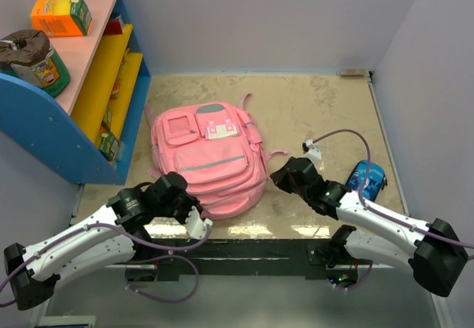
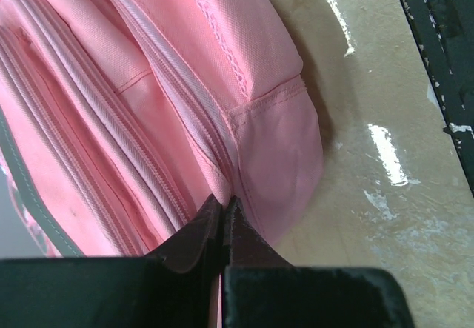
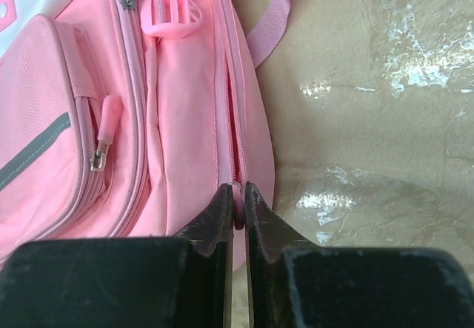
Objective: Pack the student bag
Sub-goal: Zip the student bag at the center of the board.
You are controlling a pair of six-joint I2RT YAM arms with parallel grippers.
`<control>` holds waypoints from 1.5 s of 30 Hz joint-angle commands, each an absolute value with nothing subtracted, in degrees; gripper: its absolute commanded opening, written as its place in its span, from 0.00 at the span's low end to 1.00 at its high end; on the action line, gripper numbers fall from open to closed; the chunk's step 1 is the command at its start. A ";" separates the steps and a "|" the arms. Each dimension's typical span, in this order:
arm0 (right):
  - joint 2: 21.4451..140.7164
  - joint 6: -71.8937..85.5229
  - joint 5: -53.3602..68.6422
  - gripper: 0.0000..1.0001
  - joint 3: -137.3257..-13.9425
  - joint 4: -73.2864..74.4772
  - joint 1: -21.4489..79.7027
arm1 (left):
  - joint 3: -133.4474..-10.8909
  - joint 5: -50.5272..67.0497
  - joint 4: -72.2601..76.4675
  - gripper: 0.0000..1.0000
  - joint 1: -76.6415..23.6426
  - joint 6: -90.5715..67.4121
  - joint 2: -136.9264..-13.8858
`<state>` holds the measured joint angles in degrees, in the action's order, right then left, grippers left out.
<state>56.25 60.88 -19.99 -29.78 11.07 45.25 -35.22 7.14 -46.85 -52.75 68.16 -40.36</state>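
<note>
The student bag (image 1: 207,158), a pink backpack, lies flat in the middle of the table with its front pockets facing up. My left gripper (image 1: 200,221) is at the bag's near left corner. In the left wrist view it (image 2: 224,201) is shut, pinching the fabric (image 2: 185,84) at the seam beside a zip. My right gripper (image 1: 278,174) is at the bag's right edge. The right wrist view shows it (image 3: 237,191) shut on a small pink zipper pull (image 3: 238,211) at the end of the side zip of the bag (image 3: 178,121).
A blue shelf unit (image 1: 44,121) stands at the left, carrying an orange box (image 1: 61,15), a green tub (image 1: 33,61) and small cartons (image 1: 109,143). A blue pencil case lies by my right arm. A black rail (image 1: 252,250) runs along the table's near edge.
</note>
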 commanded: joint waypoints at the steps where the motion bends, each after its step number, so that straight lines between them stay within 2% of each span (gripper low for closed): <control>1: 57.83 61.09 -28.48 0.00 -26.28 7.31 43.51 | -35.68 0.18 -50.36 0.00 -50.98 63.55 -42.62; 6: 64.32 57.75 -28.29 0.00 -24.16 -7.18 43.42 | -38.67 3.95 -52.81 0.00 -50.36 62.83 -42.89; 12: 75.13 56.51 -36.28 0.00 -32.34 -5.71 43.51 | -38.50 4.22 -58.44 0.00 -50.27 69.77 -39.29; 19: 78.21 56.78 -45.60 0.00 -37.44 -4.22 43.24 | -39.37 6.06 -60.91 0.00 -50.27 72.07 -40.42; 29: 93.49 60.38 -50.10 0.00 -50.00 -0.18 41.66 | -39.55 7.47 -62.14 0.00 -50.36 73.30 -39.82; 34: 96.59 59.78 -45.54 0.00 -53.53 0.72 41.84 | -38.76 8.09 -63.19 0.00 -50.36 72.86 -38.94; 39: 93.42 53.81 -34.47 0.00 -45.88 -21.93 41.84 | -37.53 8.35 -63.46 0.00 -50.36 72.69 -37.71; 45: 101.51 50.18 -32.08 0.00 -58.79 -14.77 41.22 | -37.88 8.35 -66.44 0.00 -50.27 71.98 -37.44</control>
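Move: My right fingers already pinch the bag's zip pull on its right side. The second zip pull, at the far part of that zip, lies about 15 cm ahead, 4 cm left and slightly lower; the side strap sticks out roughly 12 cm ahead, 1 cm right and 6 cm lower. The name tag is some 18 cm ahead and 15 cm left, level with the hand. From my left hand, holding the bag's near edge, the second pull is around 23 cm ahead, 17 cm right. Keeping the zip pull pinched, my right hand draws it forward about 13 cm along the bag's right side towards the second pull, dipping some 4 cm at first and veering left about 5 cm late on, while the wrist rolls and turns clockwise some 15 degrees, then partly back. My left hand keeps its shut grip on the near edge and eases about 3 cm left and slightly back. ##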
